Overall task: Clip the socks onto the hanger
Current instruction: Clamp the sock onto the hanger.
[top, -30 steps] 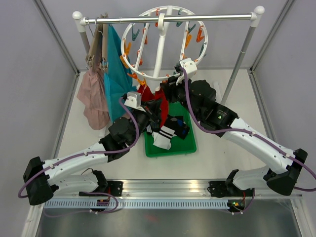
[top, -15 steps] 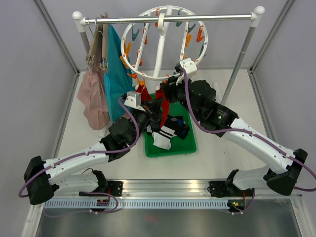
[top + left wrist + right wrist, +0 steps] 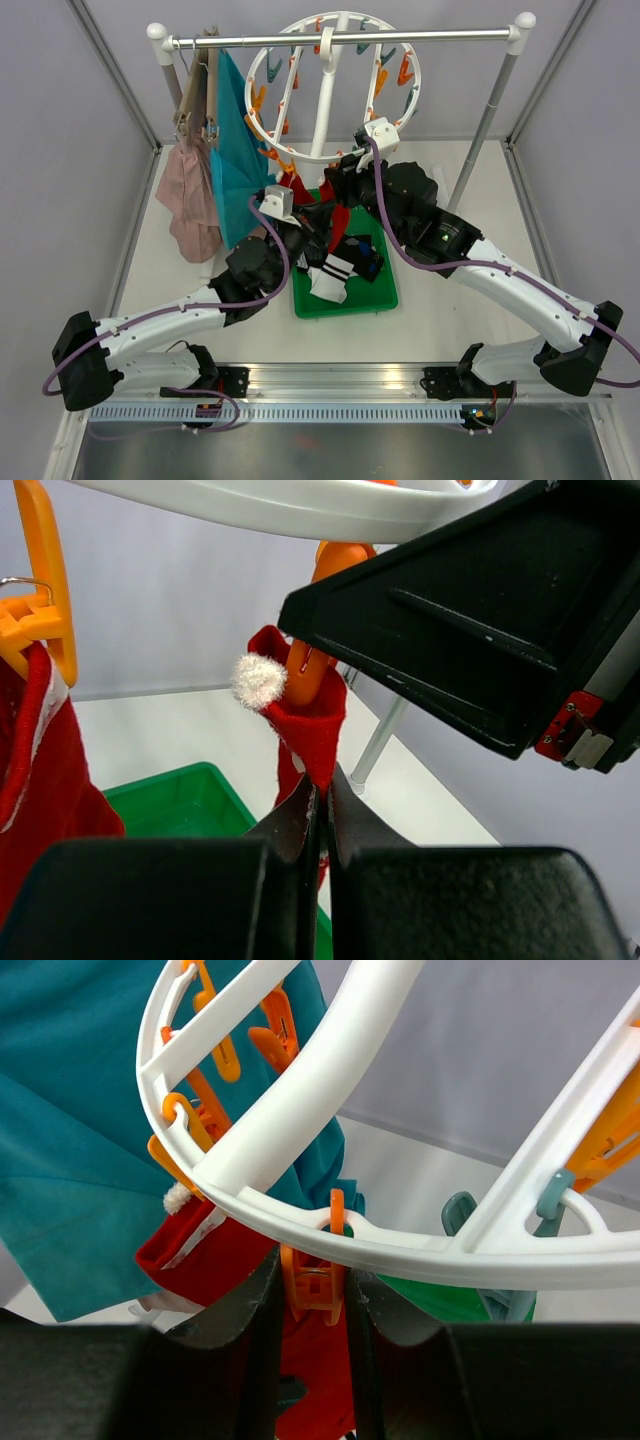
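Note:
The white ring hanger (image 3: 335,85) hangs from the rail. In the left wrist view, my left gripper (image 3: 322,785) is shut on a red sock (image 3: 310,725), whose top with a white pompom reaches the mouth of an orange clip (image 3: 310,665). My right gripper (image 3: 312,1270) is shut on that orange clip (image 3: 315,1280) under the hanger ring (image 3: 400,1255), squeezing its handles. The held red sock (image 3: 315,1360) hangs below the clip. A second red sock (image 3: 40,750) hangs from another orange clip to the left. More socks (image 3: 340,270) lie in the green tray (image 3: 378,295).
A teal cloth (image 3: 235,150) and a pink garment (image 3: 188,195) hang on slim hangers at the rail's left end. The rail's right post (image 3: 490,110) stands behind my right arm. Both arms crowd together under the ring above the tray.
My left gripper has barely moved, still holding the red sock at the clip. The right gripper has stayed on the clip.

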`<state>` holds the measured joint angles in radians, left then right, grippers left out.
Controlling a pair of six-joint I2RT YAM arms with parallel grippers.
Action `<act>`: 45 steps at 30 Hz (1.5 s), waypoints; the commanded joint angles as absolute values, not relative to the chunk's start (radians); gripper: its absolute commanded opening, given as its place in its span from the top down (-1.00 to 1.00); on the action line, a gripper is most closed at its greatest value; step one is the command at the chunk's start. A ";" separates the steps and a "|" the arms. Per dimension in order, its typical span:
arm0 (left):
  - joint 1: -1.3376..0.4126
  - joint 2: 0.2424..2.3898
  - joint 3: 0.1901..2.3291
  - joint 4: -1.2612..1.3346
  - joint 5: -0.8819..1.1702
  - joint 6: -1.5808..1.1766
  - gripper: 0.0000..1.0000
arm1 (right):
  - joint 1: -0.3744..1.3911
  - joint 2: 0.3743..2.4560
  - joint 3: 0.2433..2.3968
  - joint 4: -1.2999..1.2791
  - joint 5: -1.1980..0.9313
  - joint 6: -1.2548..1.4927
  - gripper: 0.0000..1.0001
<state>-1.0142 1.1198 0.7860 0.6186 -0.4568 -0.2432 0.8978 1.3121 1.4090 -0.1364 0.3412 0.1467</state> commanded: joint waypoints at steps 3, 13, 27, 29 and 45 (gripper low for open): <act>-1.012 1.118 0.807 0.664 -0.439 -0.275 0.95 | 0.900 1.282 1.430 -0.123 0.350 0.166 0.99; -1.011 1.108 0.811 0.689 -0.440 -0.253 0.95 | 0.900 1.292 1.428 -0.135 0.351 0.161 1.00; -1.011 1.095 0.816 0.693 -0.459 -0.213 0.95 | 0.900 1.299 1.462 -0.182 0.342 0.179 0.66; -1.011 1.094 0.821 0.684 -0.465 -0.212 0.95 | 0.902 1.290 1.468 -0.201 0.338 0.192 0.26; -1.009 0.970 0.854 0.450 -0.704 -0.178 0.93 | 0.900 1.082 1.332 -0.313 0.302 0.287 -0.57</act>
<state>-1.0138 1.0069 0.8066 0.4900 -0.6140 -0.2314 0.8993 1.1126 1.3678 -0.2722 0.3099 0.2626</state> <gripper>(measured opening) 0.032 0.786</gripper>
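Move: The orange clip to be closed on the red sock sits right between the right fingertips, squeezed at about their height. A second orange clip, already on red cloth, hangs some 7 cm to the left of it and 1 cm farther out; a teal clip hangs roughly 7 cm to the right of the squeezed clip and 3 cm farther out. From the left hand, which pinches the sock just below, the squeezed clip is about 3 cm ahead, 1 cm right and 5 cm up. The orange clip stays squeezed over the sock's edge for most of the time, then the right fingers open wide and let it go; the right hand pulls away from the clip, back and to the right by about 5 cm, rising some 2 cm. The left hand keeps its pinch on the sock below the clip and, as the clip is freed, carries it about 4 cm left and slightly up. ##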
